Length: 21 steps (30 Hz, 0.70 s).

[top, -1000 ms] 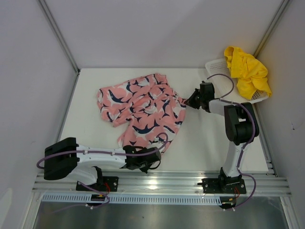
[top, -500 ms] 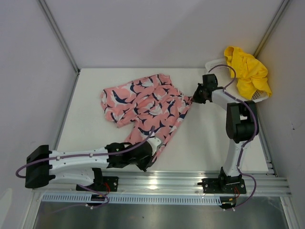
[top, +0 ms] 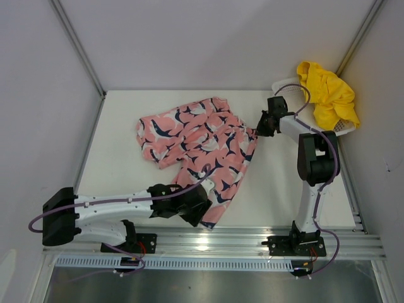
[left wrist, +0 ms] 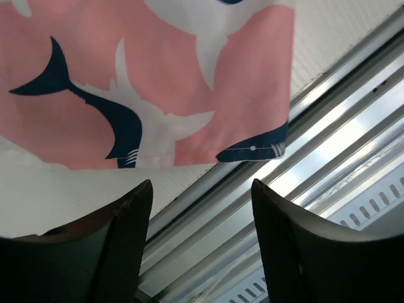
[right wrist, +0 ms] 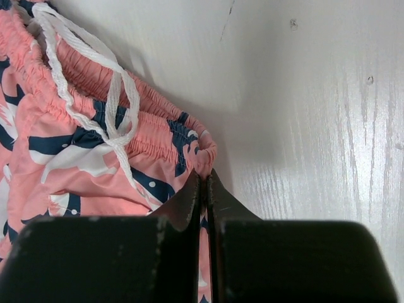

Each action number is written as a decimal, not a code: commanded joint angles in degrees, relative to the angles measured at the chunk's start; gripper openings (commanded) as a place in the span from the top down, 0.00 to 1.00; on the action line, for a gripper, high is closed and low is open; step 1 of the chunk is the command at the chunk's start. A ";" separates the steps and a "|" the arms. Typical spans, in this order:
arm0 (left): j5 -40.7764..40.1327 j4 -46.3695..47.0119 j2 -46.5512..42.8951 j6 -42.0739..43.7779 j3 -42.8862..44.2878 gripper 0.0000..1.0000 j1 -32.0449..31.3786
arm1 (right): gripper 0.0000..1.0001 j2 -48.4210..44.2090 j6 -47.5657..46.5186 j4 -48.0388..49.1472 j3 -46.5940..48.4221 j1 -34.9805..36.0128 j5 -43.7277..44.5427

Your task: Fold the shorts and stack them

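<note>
The pink shorts (top: 196,148) with navy-and-white print lie spread across the table, one leg reaching the near edge. My right gripper (top: 260,129) is shut on the waistband's right end; the wrist view shows the elastic edge (right wrist: 205,148) pinched between the jaws (right wrist: 204,177), with the white drawstring (right wrist: 117,95) beside it. My left gripper (top: 203,214) is open at the near leg hem. In its wrist view the pink shorts (left wrist: 158,82) lie just beyond the fingertips (left wrist: 201,189), with nothing between them. The yellow shorts (top: 327,95) are heaped in the basket.
A white mesh basket (top: 285,87) stands at the back right corner, against the wall. Aluminium rails (top: 252,237) run along the table's near edge, and the rail (left wrist: 328,145) lies right under the left gripper. Grey walls close in the left, back and right.
The left gripper closed on the near leg, then opened and let it go. The shorts now lie more spread out. The right gripper kept its hold.
</note>
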 commanded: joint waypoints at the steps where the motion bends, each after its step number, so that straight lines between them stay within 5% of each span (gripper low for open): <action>1: -3.72 1.47 2.12 4.11 5.80 0.32 -4.02 | 1.00 0.76 -1.26 -1.15 3.03 -0.36 0.56; 11: -9.09 1.82 12.76 5.26 13.20 0.29 -14.48 | 1.00 1.82 0.05 -0.18 2.85 -0.62 -1.29; 21: -11.47 3.49 18.22 2.18 11.09 0.32 -11.15 | 1.00 0.85 0.85 0.52 1.97 -0.62 -2.43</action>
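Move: The near leg corner of the shorts, just over the table's front edge, lies about 6 cm right and 4 cm back of the left hand, some 6 cm below it. The same leg's other hem corner is roughly 11 cm ahead and 7 cm left of the hand, and the metal rail runs 7 cm straight back. The right hand has the waistband end in its fingers; from it the near corner is about 41 cm back and 14 cm left. Rightward, and a little back, the open left hand swings some 7 cm over the leg hem while rising slightly and turning about 15 degrees clockwise; then it eases forward a touch and sinks about 3 cm towards the near leg corner, fingers staying wide. The right hand stays in place, keeping its closed pinch on the waistband end. ##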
